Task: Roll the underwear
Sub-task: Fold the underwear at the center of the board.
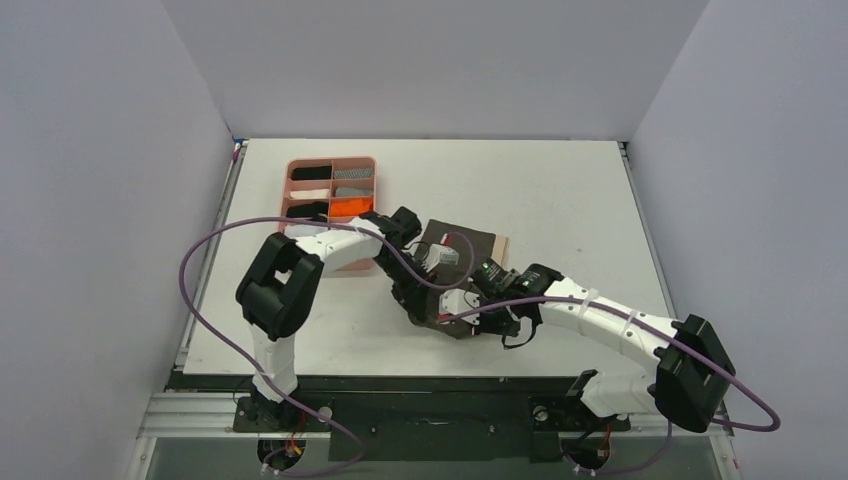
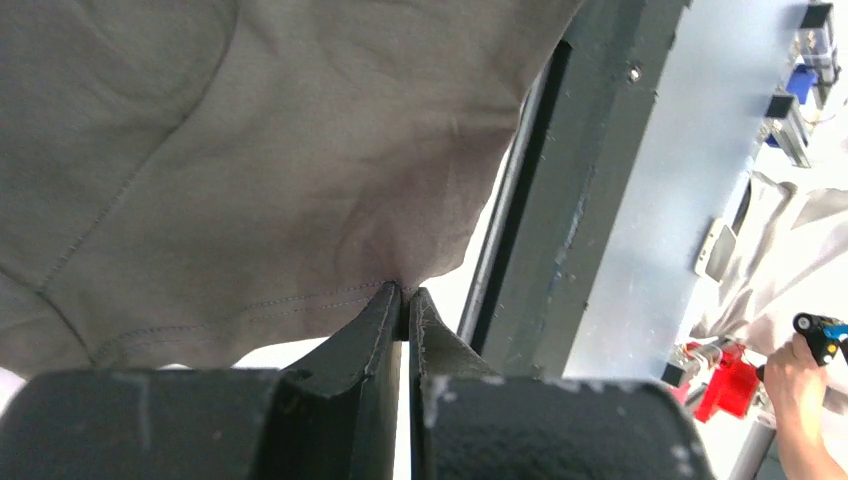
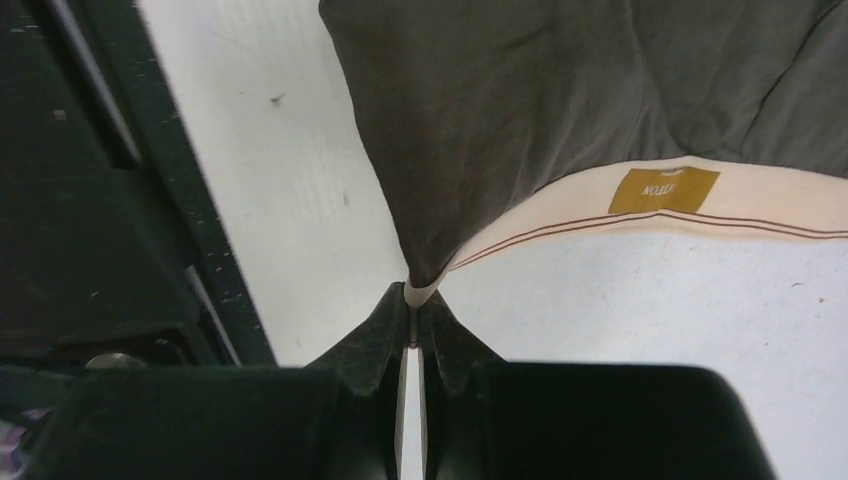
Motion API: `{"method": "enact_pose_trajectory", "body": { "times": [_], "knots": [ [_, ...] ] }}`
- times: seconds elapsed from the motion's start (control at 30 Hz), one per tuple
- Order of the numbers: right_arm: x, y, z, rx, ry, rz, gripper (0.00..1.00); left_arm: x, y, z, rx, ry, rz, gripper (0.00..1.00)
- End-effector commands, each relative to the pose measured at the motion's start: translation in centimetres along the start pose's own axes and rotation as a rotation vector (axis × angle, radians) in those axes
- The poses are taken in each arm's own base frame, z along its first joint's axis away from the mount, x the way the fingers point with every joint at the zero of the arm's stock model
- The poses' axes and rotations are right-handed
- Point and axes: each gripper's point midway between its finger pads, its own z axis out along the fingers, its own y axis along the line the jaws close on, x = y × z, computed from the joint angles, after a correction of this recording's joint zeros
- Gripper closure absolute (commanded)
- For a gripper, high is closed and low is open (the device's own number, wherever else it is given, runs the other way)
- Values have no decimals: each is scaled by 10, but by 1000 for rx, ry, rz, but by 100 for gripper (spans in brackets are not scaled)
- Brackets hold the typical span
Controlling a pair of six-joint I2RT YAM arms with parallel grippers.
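Note:
The underwear (image 1: 468,243) is dark grey-brown cloth with a beige waistband (image 3: 760,205) that carries a mustard label (image 3: 663,188). It lies bunched at mid-table between both arms, its near part lifted off the table. My left gripper (image 2: 405,290) is shut on a stitched hem of the underwear (image 2: 250,150), which hangs in front of it and fills most of that view. My right gripper (image 3: 415,292) is shut on a corner of the waistband, with the cloth (image 3: 520,90) pulled taut to that point. From above, the left gripper (image 1: 418,305) and right gripper (image 1: 478,312) are close together.
A pink tray (image 1: 330,162) with several small rolled cloths in compartments stands at the back left, beside the left arm's forearm. The table's dark front rail (image 2: 560,200) runs just near the grippers. A person's hand (image 2: 795,370) shows beyond the table.

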Motion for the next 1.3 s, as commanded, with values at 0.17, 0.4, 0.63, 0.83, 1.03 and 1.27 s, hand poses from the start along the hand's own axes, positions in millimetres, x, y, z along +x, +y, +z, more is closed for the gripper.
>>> {"method": "enact_pose_trajectory", "body": {
  "times": [0.17,0.4,0.63,0.83,1.03,1.27],
  "knots": [
    [-20,31,-51,-201,-43,3,100,16,-62,-36,108,-18,79,100],
    [-17,14,-74,-172,-41,23,100,-9,-56,-59,81,-94,69,100],
    [6,-16,-77,-216,-27,116,100,-61,-19,-81,-65,-182,45,100],
    [11,-47,-77,-250,-61,175,100,-106,14,-90,-169,-237,43,100],
    [15,-79,-79,-272,-66,207,100,-127,46,-92,-234,-255,12,100],
    [22,-117,-65,-287,-30,223,97,-147,80,-107,-360,-293,4,100]
  ]
}}
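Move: My left hand holds the underwear's near-left corner. The far-left corner I take it to lies about 19 cm ahead, 3 cm right and some 5 cm below. The pink box's middle is roughly 20 cm ahead and 16 cm left of that hand. My right hand holds the waistband's near end; its far end, my target, is about 17 cm ahead, 2 cm right and 5 cm lower, with the waistband's middle about 8 cm straight ahead. With both corners still pinched, I first lift them up and slightly back, about 3 cm, peeling the near edge up. Then I sweep both hands forward over the lying cloth towards its far edge, drifting a little right. My left hand ends about 14 cm farther out and sinks slightly near the end, while my right stays high and ends 10 cm out, tipping its fingertips back some 15 degrees. ##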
